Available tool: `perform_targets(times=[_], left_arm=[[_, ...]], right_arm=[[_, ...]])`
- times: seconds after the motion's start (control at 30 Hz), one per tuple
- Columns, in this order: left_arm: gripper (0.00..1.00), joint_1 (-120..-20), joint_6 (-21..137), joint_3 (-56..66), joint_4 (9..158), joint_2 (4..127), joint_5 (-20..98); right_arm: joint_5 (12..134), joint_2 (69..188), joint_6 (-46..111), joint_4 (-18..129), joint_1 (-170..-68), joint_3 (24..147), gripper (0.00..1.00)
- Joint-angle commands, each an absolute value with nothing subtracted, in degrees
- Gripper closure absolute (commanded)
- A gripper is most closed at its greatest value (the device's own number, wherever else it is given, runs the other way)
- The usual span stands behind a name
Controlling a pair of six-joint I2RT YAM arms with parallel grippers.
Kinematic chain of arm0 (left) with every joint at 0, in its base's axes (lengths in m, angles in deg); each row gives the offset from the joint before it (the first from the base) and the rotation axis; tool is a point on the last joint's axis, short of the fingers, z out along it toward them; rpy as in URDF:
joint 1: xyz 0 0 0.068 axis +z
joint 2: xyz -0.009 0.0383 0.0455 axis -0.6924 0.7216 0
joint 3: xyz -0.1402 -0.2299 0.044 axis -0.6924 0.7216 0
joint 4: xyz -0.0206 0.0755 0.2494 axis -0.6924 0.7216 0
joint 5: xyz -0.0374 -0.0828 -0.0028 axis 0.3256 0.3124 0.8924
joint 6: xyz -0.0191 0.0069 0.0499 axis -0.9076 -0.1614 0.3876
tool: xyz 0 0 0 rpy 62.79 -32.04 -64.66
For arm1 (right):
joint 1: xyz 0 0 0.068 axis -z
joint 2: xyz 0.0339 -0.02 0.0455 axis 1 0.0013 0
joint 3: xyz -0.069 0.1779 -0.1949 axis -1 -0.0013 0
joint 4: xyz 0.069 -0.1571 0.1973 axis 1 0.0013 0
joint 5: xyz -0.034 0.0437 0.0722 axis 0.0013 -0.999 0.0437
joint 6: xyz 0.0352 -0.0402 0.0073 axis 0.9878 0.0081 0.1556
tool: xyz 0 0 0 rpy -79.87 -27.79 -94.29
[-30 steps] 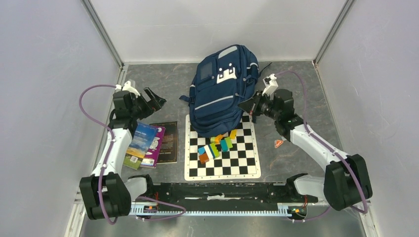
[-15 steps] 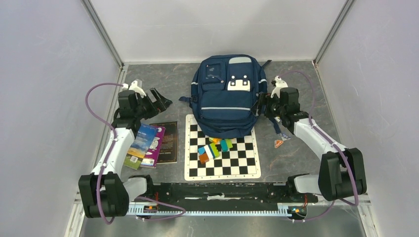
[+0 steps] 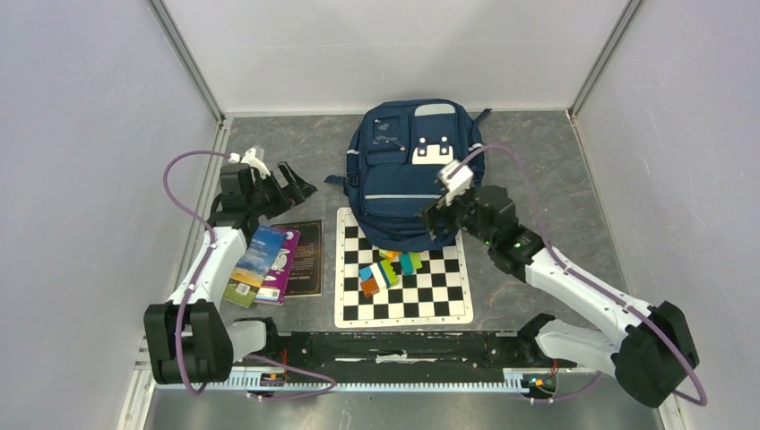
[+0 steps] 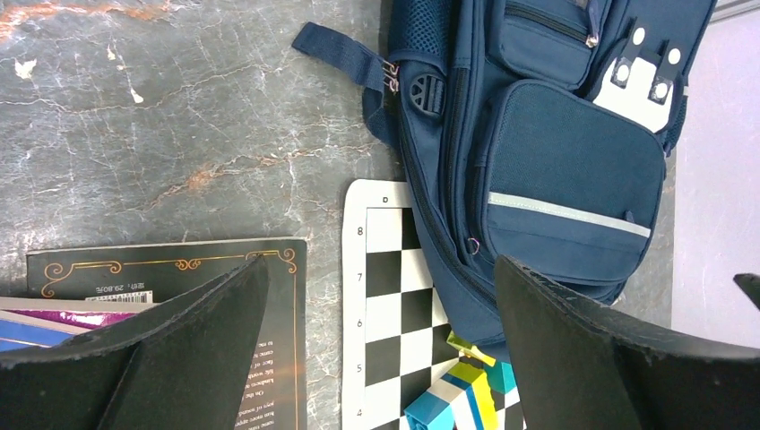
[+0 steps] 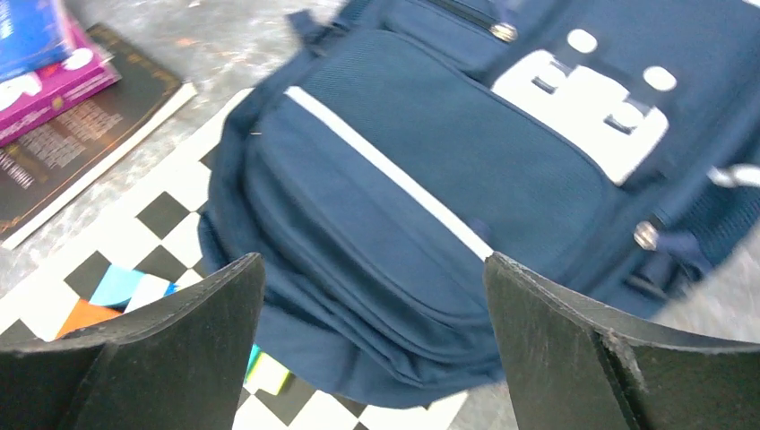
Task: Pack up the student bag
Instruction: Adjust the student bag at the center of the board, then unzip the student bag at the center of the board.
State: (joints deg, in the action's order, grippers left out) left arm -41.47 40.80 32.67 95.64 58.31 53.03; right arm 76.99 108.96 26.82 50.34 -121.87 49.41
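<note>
The student bag (image 3: 408, 175), navy with grey stripes and a white patch, lies flat on its back at the table's rear centre, its lower end on a chessboard (image 3: 439, 300). My right gripper (image 3: 436, 221) hovers open over the bag's lower right corner; in the right wrist view the bag (image 5: 430, 179) fills the space between its wide-apart fingers (image 5: 152, 358), and nothing is held. My left gripper (image 3: 296, 182) stands open to the left of the bag, above bare table. The left wrist view has the bag (image 4: 556, 161) at upper right.
Several coloured blocks (image 3: 390, 269) lie on the chessboard just below the bag. Three books (image 3: 269, 260) lie left of the board, a black one (image 4: 134, 264) under my left fingers. Grey walls close in the table on three sides.
The bag, tilted up a second ago, has dropped flat. My right gripper has opened, let go of it and swung from the bag's right side to its lower right corner. The left gripper barely shifted.
</note>
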Motion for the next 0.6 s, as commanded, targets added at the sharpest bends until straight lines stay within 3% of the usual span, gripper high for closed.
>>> perform_targets(times=[0.0, 0.3, 0.57], left_arm=[[0.0, -41.89, 42.31, 31.63, 93.73, 58.08, 54.37], [0.0, -41.96, 42.53, 31.08, 94.01, 59.37, 55.48], [0.0, -41.97, 43.13, 30.54, 94.61, 59.42, 55.14]], right_arm=[[79.31, 113.38, 15.76, 45.04, -131.32, 51.13, 0.04], [92.34, 135.32, 8.11, 51.44, -146.36, 67.99, 0.05], [102.61, 151.39, 6.14, 59.4, -148.46, 79.9, 0.1]])
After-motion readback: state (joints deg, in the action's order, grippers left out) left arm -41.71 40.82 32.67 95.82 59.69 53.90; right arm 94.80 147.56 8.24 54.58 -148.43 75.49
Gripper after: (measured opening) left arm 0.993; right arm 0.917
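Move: The student bag's lower left edge, next for the open right hand, lies about 15 cm to its left, some 5 cm farther out and 10 cm below. The building blocks are roughly 9 cm left and 4 cm back of the right hand, and the black book is some 28 cm left and 1 cm back, both about 13 cm down. From the left hand that bag edge is about 12 cm right, 3 cm ahead and 7 cm lower. Swing the open right gripper about 17 cm left across the student bag's lower end, sinking some 8 cm as it goes, towards the bag's lower left edge. Draw back a few centimetres first, then ease forward again. Roll the hand's left side down about 30 degrees, turning it counter-clockwise some 20, and keep the fingers wide. ##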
